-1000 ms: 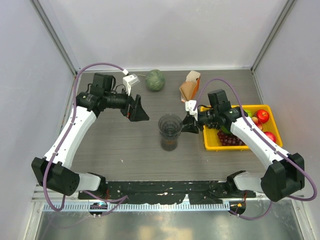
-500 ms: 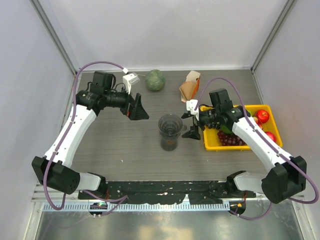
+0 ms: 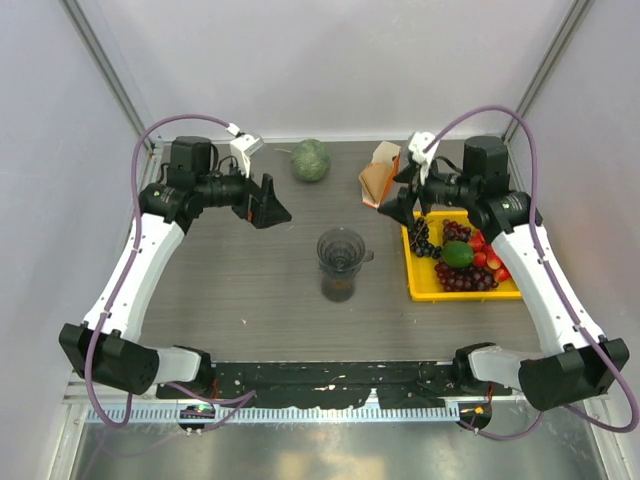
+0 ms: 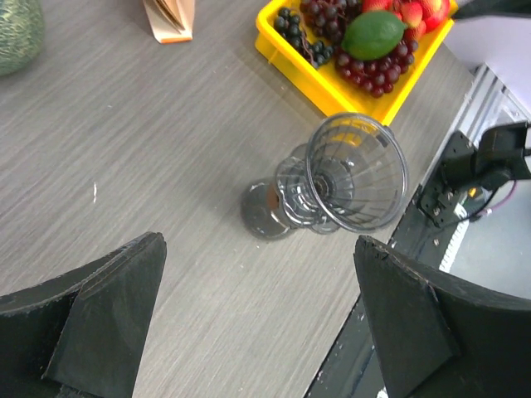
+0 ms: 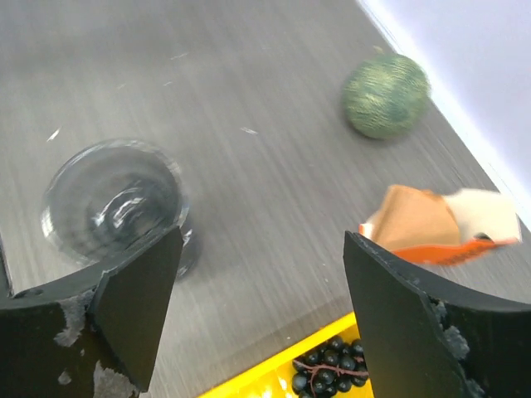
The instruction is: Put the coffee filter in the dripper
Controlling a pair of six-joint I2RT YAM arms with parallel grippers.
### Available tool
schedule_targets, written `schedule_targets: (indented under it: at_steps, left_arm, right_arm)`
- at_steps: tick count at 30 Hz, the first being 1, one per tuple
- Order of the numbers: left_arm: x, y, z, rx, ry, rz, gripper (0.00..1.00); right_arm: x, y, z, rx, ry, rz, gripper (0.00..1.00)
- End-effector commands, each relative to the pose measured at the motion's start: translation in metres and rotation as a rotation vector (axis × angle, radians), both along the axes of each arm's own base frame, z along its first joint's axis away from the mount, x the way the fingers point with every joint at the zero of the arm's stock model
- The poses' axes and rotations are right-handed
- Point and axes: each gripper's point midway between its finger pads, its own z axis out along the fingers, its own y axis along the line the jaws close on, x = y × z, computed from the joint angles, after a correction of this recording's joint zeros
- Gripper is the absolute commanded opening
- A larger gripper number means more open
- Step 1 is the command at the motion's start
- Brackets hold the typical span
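Note:
The dripper (image 3: 341, 248), a smoky see-through cone, stands on a clear glass jug (image 3: 339, 286) mid-table, with nothing inside it. It also shows in the left wrist view (image 4: 357, 170) and, blurred, in the right wrist view (image 5: 112, 199). No single coffee filter is in view; only an upright pack of brown papers (image 3: 380, 170) stands at the back. My right gripper (image 3: 403, 203) hovers open just right of that pack (image 5: 436, 224). My left gripper (image 3: 272, 203) hangs open, up and left of the dripper. Both hold nothing.
A yellow tray (image 3: 460, 292) of grapes, a lime and red fruit sits right of the jug, partly under my right arm. A green round melon (image 3: 310, 159) lies at the back, left of the pack. White walls close in the table.
My right gripper has opened beside the dripper, then drawn away up and to the back right, near the pack. The left gripper has shifted slightly back and left.

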Motion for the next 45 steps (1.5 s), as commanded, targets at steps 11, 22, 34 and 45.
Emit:
schedule_targets:
  at_steps: [11, 22, 34, 45]
  left_arm:
    - [0.028, 0.025, 0.015, 0.003, -0.086, 0.197, 1.00]
    - [0.028, 0.030, 0.010, -0.002, -0.071, 0.221, 1.00]
    - [0.025, 0.031, 0.005, -0.011, -0.047, 0.222, 0.99]
    - [0.021, 0.029, 0.006, -0.029, -0.039, 0.212, 0.99]
  right_arm:
    - [0.160, -0.009, 0.006, -0.057, -0.112, -0.867, 0.56]
    - [0.202, 0.026, -0.062, -0.225, -0.075, -0.902, 0.45]
    - [0.213, 0.038, -0.107, -0.289, 0.030, -0.890, 0.42]
    - [0.217, 0.039, -0.136, -0.348, 0.068, -0.902, 0.40]
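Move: The coffee filters stand in their open paper bag about 22 cm ahead of the empty right hand, nearly in line with it sideways and some 24 cm below. From that hand, the green melon is about 29 cm ahead and 18 cm left, the dripper on its glass server is 5 cm back and 10 cm left, and the fruit basket is about 24 cm right and 1 cm ahead. From the left hand, the filters lie roughly 22 cm ahead, 22 cm right. Leaving the dripper behind, the right hand swings quickly about 20 cm forward and then sinks some 15 cm, ending close above the filter bag and a little to its left, while the wrist turns about 50 degrees clockwise and its left side dips, bringing the fingers from pointing left to pointing forward and down, closing to under half open on nothing. The open, empty left hand eases about 4 cm forward and left, away from the dripper, then holds there. ##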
